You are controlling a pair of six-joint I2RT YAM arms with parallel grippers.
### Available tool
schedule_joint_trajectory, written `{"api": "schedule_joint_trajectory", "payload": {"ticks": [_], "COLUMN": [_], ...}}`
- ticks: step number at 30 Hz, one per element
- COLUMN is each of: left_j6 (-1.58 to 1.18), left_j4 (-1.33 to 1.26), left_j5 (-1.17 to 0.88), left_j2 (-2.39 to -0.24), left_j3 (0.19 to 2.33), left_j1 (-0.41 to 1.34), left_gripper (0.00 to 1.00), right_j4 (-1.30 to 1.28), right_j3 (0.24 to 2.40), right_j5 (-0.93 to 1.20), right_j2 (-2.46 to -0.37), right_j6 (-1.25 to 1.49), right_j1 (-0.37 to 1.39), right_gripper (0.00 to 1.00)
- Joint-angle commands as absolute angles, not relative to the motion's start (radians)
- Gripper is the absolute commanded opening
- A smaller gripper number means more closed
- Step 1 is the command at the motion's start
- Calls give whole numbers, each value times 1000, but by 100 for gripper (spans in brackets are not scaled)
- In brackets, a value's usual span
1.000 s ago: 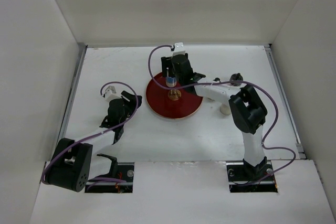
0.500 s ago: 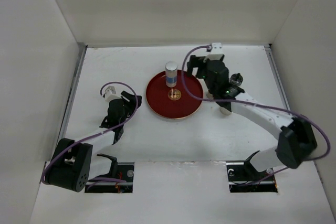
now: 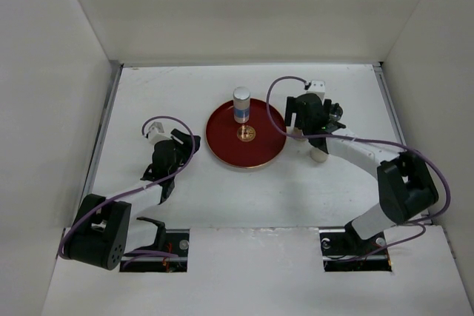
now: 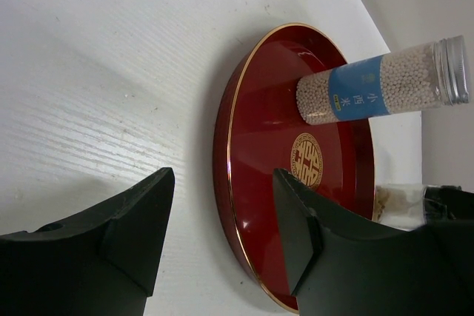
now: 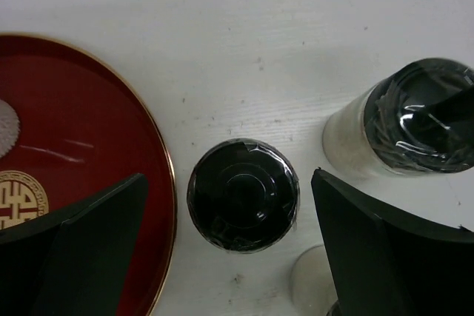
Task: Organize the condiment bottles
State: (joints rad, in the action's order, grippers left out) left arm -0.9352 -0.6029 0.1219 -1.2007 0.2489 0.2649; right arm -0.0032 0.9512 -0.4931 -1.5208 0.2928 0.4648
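The tall white bottle with a blue band (image 3: 241, 104) stands free on the far part of the red tray (image 3: 261, 152). In the left wrist view the tall bottle (image 4: 374, 86) rises from the tray (image 4: 259, 131). My right gripper (image 3: 300, 127) hangs open just right of the tray. Straight below it, a dark-capped shaker (image 5: 243, 195) sits on the table between the spread fingers of the right gripper (image 5: 228, 183), untouched. A second dark-capped shaker (image 5: 418, 116) stands to its right, and a pale one (image 5: 315, 283) is partly hidden. My left gripper (image 4: 222, 183) is open and empty, left of the tray.
White walls close in the table on the left, back and right. The tray's rim (image 5: 167, 183) lies close beside the shaker under my right gripper. In the top view one shaker (image 3: 335, 112) and a pale one (image 3: 318, 155) flank the right arm.
My right gripper let go of the tall bottle on the tray, opened wide and swung right to hang over the shakers. The left arm has not moved.
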Motion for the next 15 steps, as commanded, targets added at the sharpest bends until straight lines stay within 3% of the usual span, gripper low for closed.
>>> {"api": "schedule_joint_trajectory", "payload": {"ticks": [1, 5, 10, 15], "left_j6": [-940, -939, -943, -942], "left_j4": [-663, -663, -663, -663], "left_j5": [121, 120, 117, 120], "left_j2": [-1189, -1186, -1189, -1189], "left_j3": [244, 244, 244, 244], "left_j1": [266, 265, 260, 257], "left_gripper": [54, 54, 54, 54], "right_j4": [-12, -20, 0, 74], "right_j3": [1023, 1039, 1029, 1028], "right_j5": [-474, -495, -518, -595], "right_j2": [-1561, -1597, -1573, -1441], "right_j6": [319, 328, 334, 311], "right_j1": [447, 439, 442, 487], "right_gripper": [98, 90, 64, 59]}}
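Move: The black-capped condiment bottle beside the tray stands almost straight under the right hand, its middle about 1 cm ahead and 6 cm below. From that bottle, a second bottle stands roughly 8 cm to the right and 6 cm back, a third some 10 cm right and 3 cm farther out. The red tray's middle is about 20 cm left of the right hand and 3 cm ahead. From the left hand the black-capped bottle lies some 40 cm right, 3 cm ahead. The black-capped bottle is taken from above by the right hand: already over it with fingers wide, the hand sinks a little over 2 cm, easing about 1 cm forward, and the fingers close about a third of their range until they pinch the bottle around its capped top. Keeping that grip, the hand then starts back up, about 2 cm, with hardly any wrist turn. ##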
